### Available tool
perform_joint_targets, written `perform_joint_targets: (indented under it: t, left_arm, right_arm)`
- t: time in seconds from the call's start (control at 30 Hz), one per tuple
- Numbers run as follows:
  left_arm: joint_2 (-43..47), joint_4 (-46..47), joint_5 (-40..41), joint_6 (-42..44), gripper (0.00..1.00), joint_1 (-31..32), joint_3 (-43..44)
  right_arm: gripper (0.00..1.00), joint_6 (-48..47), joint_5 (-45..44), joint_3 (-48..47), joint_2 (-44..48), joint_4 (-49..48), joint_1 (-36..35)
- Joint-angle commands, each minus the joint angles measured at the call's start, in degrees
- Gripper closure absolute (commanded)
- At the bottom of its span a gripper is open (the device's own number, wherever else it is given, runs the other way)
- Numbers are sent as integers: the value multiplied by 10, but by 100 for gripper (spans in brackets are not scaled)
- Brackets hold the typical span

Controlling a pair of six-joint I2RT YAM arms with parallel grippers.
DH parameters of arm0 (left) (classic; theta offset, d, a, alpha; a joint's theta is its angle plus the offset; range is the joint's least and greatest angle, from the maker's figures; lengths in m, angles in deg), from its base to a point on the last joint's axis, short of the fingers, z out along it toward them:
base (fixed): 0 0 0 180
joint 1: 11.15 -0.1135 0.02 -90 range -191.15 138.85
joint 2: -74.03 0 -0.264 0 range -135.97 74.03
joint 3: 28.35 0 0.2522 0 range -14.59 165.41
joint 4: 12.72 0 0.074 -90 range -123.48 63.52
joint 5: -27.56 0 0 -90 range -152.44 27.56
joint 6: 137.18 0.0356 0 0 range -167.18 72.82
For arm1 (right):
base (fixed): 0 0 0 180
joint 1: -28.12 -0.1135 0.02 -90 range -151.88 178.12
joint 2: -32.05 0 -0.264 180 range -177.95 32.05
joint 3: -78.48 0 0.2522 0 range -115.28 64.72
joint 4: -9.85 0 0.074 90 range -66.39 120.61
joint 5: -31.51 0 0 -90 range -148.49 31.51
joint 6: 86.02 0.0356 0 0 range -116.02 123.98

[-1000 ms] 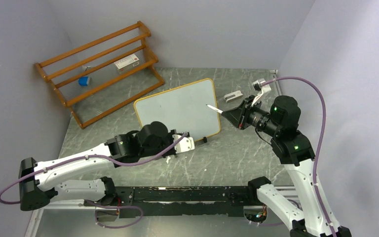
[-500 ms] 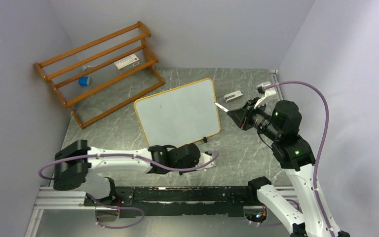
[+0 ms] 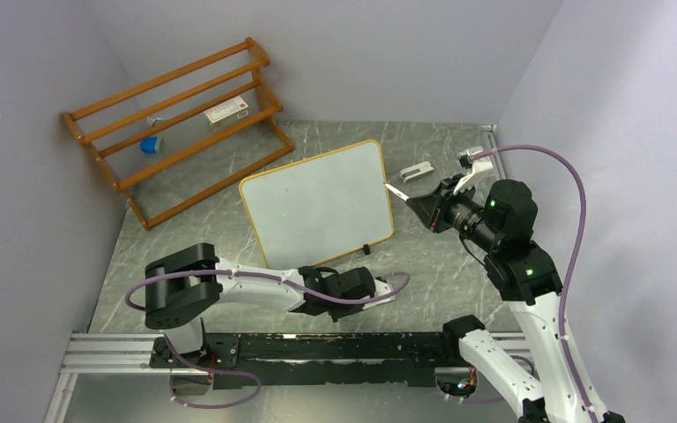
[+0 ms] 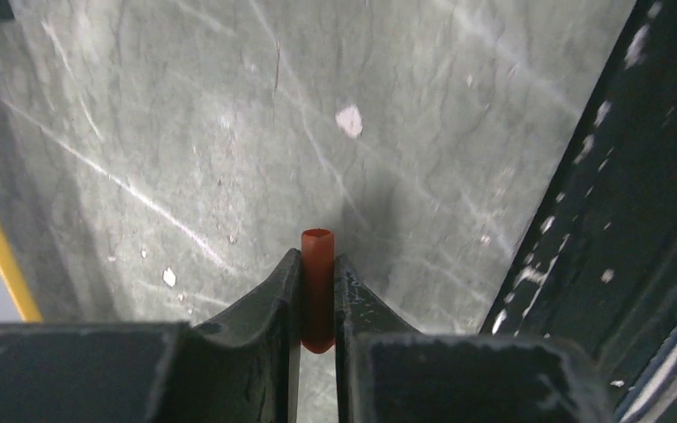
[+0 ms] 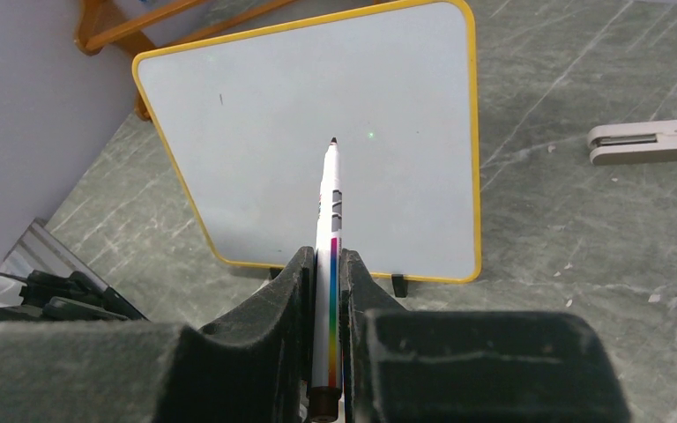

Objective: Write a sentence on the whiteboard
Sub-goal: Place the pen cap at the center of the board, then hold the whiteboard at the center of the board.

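The whiteboard (image 3: 317,203) stands tilted at mid-table on small black feet, its yellow-edged face (image 5: 256,132) blank apart from a tiny dark speck. No sentence shows on it. My right gripper (image 3: 419,204) hovers just off the board's right edge, shut on a white marker (image 5: 329,229) with a rainbow stripe. The marker's dark tip points at the board face, apart from it. My left gripper (image 3: 386,293) lies low near the table's front, shut on a small orange-red cap (image 4: 317,282) above the marble top.
An orange-brown wooden rack (image 3: 176,115) stands at the back left with a red-and-white box (image 3: 226,111) and a small blue thing (image 3: 148,144) on it. A white stapler-like object (image 3: 416,172) lies right of the board. The black rail (image 3: 317,348) runs along the front edge.
My left arm swung away from the board's lower edge, down and right to the table's front. The right gripper drew back a little to the right.
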Motion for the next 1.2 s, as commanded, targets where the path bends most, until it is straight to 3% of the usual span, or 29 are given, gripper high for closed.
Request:
perform_joint_targets:
  t: [0.0, 0.37, 0.4, 0.47, 0.53, 0.9, 1.0, 1.17]
  left_arm:
    - [-27, 9, -20, -21, 80, -1, 27]
    - [-6, -2, -28, -37, 60, -14, 28]
    - [-1, -4, -29, -37, 57, -14, 29]
    - [17, -7, -31, -37, 40, -14, 34]
    - [32, -12, -32, -36, 33, -17, 42]
    - [123, -82, 6, -25, 18, -37, 139]
    - [158, -92, 4, -17, 9, -59, 155]
    - [198, -137, -25, 4, 6, -113, 204]
  right_arm:
    - [100, -10, -4, 2, 1, -12, 1]
    - [100, -13, -4, 6, 4, -12, 0]
    - [100, -13, -5, 6, 4, -11, 1]
    - [100, -13, -5, 8, 6, -13, 0]
    - [100, -12, -2, 11, 7, -16, 1]
    - [100, -6, -1, 15, 9, -30, 0]
    - [100, -1, 2, 20, 12, -36, 0]
    - [100, 2, -4, 21, 18, -44, 1]
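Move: The left hand still grips the pen cap at the hand point, just above or on the table, and the spot for the cap is right under it, about 1 cm down. From that hand the whiteboard's middle lies some 23 cm ahead and 6 cm left, its right clip about 13 cm ahead and 5 cm right, its left clip roughly 8 cm ahead and 8 cm left, all near table level. From the right hand the cap lies about 11 cm back, 11 cm left and 32 cm below. Staying low over the table, the left hand opens its fingers and lets go of the pen cap while easing about 1 cm to the right. It then lifts away with growing speed, about 20 cm up and lastly some 6 cm forward towards the whiteboard, the fingers spreading nearly wide open and tipping up towards the right by about 25 degrees. ##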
